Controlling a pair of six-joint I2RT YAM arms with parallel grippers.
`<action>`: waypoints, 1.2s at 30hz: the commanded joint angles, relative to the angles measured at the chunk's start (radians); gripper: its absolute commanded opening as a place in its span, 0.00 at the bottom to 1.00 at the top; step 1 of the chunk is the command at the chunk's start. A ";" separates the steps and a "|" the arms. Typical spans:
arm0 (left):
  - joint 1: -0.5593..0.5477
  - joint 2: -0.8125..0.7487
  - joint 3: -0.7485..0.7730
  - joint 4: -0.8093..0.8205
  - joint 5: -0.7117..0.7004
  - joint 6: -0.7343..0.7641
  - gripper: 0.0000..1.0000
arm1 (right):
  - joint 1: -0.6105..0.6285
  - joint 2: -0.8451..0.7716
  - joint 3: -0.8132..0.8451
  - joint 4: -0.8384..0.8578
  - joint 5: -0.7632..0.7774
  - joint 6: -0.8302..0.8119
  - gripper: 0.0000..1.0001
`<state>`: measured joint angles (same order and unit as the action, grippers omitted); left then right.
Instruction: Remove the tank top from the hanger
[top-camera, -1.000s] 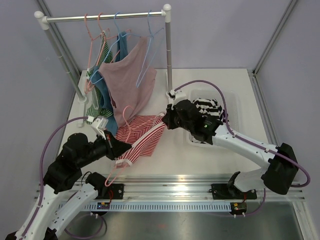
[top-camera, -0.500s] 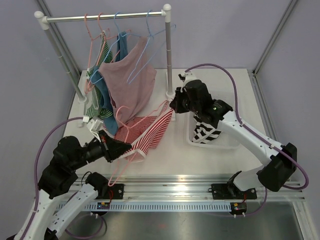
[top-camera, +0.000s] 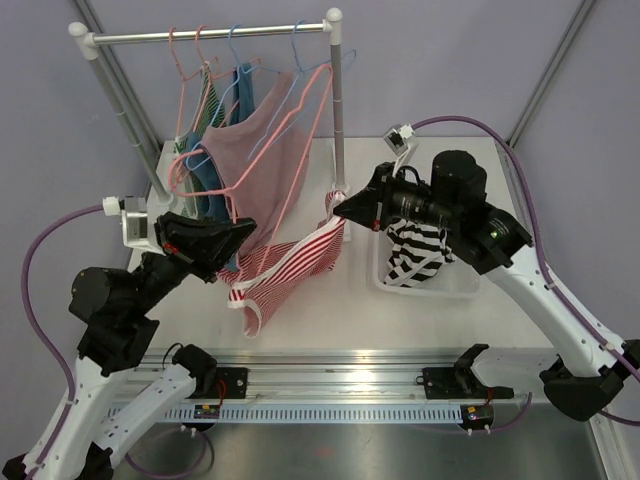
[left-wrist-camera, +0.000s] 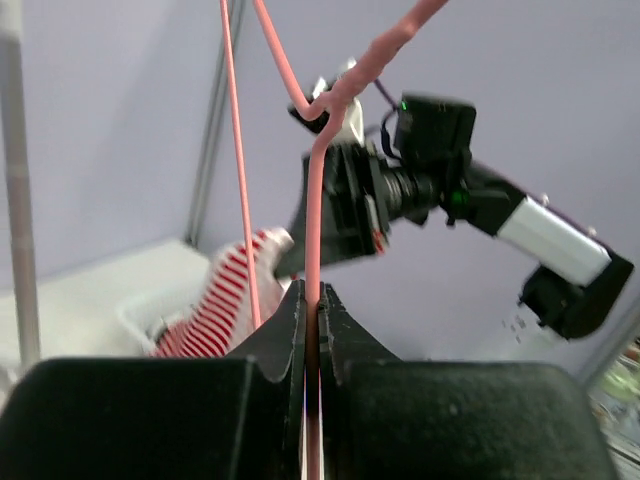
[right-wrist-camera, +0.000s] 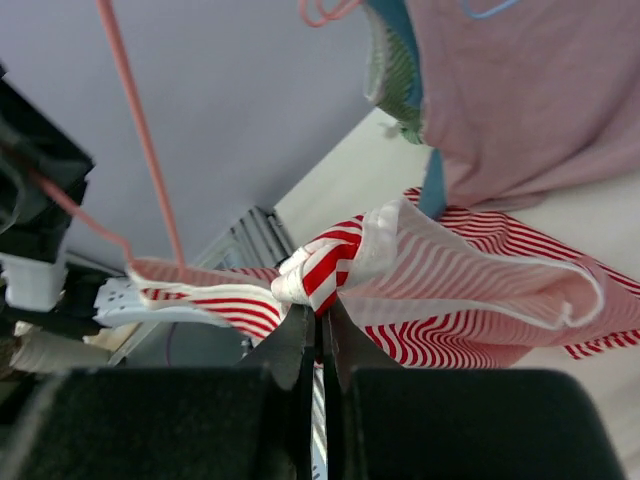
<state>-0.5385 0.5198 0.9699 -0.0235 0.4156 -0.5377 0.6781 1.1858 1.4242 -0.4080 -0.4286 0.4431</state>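
Note:
The tank top, red and white striped, hangs in the air between both arms, over the table's middle. The pink wire hanger rises from my left gripper, which is shut on its wire. One end of the hanger is still inside the tank top. My right gripper is shut on a bunched strap of the tank top, pulling it to the right. In the right wrist view the striped cloth spreads right of the right gripper. The left gripper points toward the right arm.
A clothes rack stands at the back left with a pink top, blue and green garments, and spare hangers. Its right post is close behind the tank top. A clear bin under the right arm holds a black-and-white striped garment.
Both arms have risen from well above the table. The left gripper lifted the hanger up and left; the right gripper carried the strap up and right, stretching the tank top between them.

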 joint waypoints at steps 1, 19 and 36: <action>-0.005 0.077 0.062 0.355 -0.087 0.082 0.00 | -0.003 -0.035 0.050 0.042 -0.182 0.048 0.00; -0.005 0.117 0.340 -0.347 -0.475 0.208 0.00 | 0.286 0.096 -0.177 -0.120 0.461 -0.027 0.00; -0.003 0.419 0.657 -0.759 -0.472 0.219 0.00 | 0.351 0.201 -0.301 -0.086 0.720 0.057 1.00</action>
<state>-0.5385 0.8806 1.5356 -0.7265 -0.0498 -0.3374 1.0248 1.4773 1.1263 -0.5003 0.2001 0.4915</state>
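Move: Some 33 cm below the right hand, which grips the striped tank top, lies its bare spot of table, about 3 cm back and 3 cm to the left. From that hand the white basket is roughly 22 cm ahead, 26 cm right and 37 cm down. The left hand holds the pink hanger; the rack bar's right end lies about 38 cm ahead of it, 8 cm right and 13 cm above, while the hanging mauve top is 30 cm ahead, 4 cm left and 12 cm below. Drawing back about 6 cm, the right hand then sinks nearly 30 cm with the gripped tank top towards the bare table, its fingers tipping some 40 degrees downward and opening wide near the bottom. The left hand keeps the hanger pinched, lifts it about 10 cm and swings it left and forward, turning counter-clockwise, then sinks again and edges forward towards the rack. ##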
